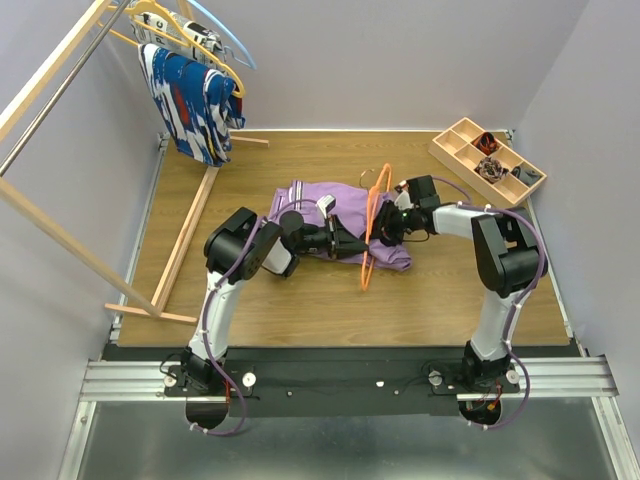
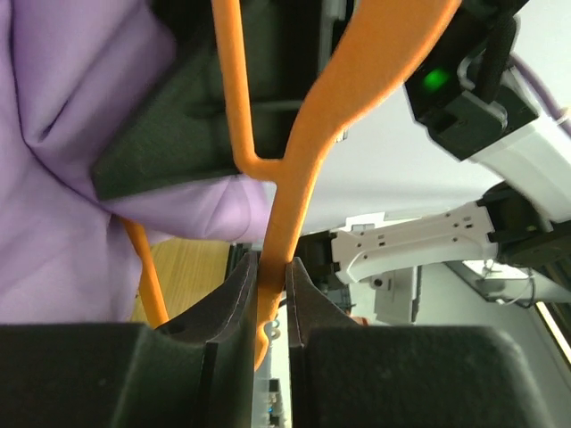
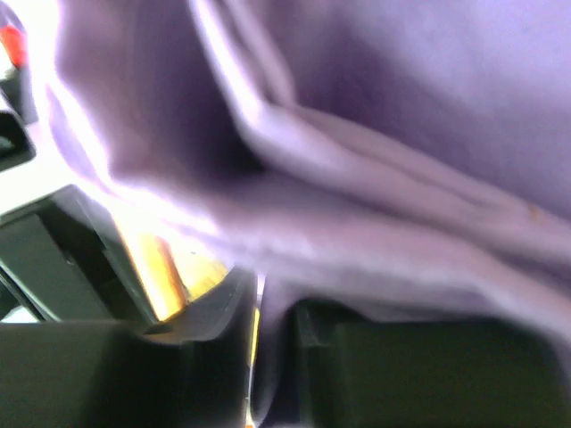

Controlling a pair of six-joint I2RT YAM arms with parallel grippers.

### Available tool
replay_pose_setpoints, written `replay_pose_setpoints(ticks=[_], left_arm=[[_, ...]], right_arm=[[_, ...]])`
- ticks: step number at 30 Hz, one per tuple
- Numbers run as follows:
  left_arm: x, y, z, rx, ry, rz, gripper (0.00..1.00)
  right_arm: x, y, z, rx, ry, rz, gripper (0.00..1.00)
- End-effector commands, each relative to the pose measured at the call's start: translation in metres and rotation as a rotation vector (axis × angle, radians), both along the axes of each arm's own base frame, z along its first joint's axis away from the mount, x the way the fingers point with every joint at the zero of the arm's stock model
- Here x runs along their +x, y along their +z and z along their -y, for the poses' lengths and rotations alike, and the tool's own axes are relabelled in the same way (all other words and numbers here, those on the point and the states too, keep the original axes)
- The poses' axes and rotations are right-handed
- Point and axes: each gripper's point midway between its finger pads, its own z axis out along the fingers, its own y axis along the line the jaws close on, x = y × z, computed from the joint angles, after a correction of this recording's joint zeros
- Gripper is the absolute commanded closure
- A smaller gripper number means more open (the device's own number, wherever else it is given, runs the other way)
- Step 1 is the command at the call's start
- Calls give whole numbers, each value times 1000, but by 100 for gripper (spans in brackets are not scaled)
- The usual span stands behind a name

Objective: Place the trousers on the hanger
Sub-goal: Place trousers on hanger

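The lilac trousers (image 1: pixel 335 205) lie crumpled mid-table, and the thin orange hanger (image 1: pixel 372 225) stands tilted across their right part. My left gripper (image 1: pixel 357 243) reaches in from the left and is shut on the hanger; the left wrist view shows the orange stem (image 2: pixel 303 152) pinched between the two dark pads of that gripper (image 2: pixel 272 263), trousers cloth (image 2: pixel 71 134) to its left. My right gripper (image 1: pixel 385 228) comes from the right at the hanger's far side. In the blurred right wrist view, a fold of trousers (image 3: pixel 375 134) hangs into the gripper (image 3: pixel 272 290), whose jaws stand slightly apart with light showing beside the cloth.
A wooden clothes rack (image 1: pixel 185 235) stands at the left, carrying a blue, white and red patterned garment (image 1: pixel 190 105) and other hangers (image 1: pixel 185 25). A wooden compartment tray (image 1: pixel 485 160) with small items sits at the back right. Grey walls close the table on three sides.
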Motion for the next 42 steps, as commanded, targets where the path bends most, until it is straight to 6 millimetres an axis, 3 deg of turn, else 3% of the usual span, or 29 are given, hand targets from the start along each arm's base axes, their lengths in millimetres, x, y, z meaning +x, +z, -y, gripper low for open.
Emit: replay_pose_setpoints(ticks=[1,3,8,12,16,23,28,33,42], left_arm=[[-15,98,-29,-366,87,563,100],[-12,97,-34,-358,105,559,100],[-4,96,-43,-345,135,560,100],[-2,94,-43,-344,134,556,100],[-1,93,-43,-343,136,550,100],[1,91,-44,-341,144,545,100],[0,89,-45,-335,141,539,100],[1,94,-44,-346,134,557,100],[-3,96,-44,-342,126,573,100]], right_arm=[[-15,5,-12,5,50,20,45],[-19,8,-8,-11,38,31,34],[-31,12,-3,-18,37,28,30],[-23,36,-4,-13,47,98,28],[-24,49,-3,-19,44,120,17],[-19,58,9,-79,-16,143,16],[-16,49,23,-103,-75,111,16],[-20,34,23,-98,-38,75,17],[-12,66,12,-25,15,149,17]])
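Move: The left hand still holds the orange hanger, which stands on edge with its middle about 4 cm ahead and level with the hand. The trousers' loose end, in the right fingers, is some 5 cm ahead of the left hand, 3 cm to its right and roughly 4 cm lower. From the right hand, that end is right at the fingertips, the hanger's middle about 2 cm left and 1 cm back, and the trousers' bulk 11 cm left, level front to back and slightly below. Spread the right fingers wide to let go of the trousers' end, backing up about 4 cm and some 2 cm right, away from the hanger. Keep the left grip on the hanger, easing it some 3 cm forward and 3 cm left in two short steps; in the second, dip a little, turn slightly counter-clockwise and close the fingers fully on the hanger's thin side. ##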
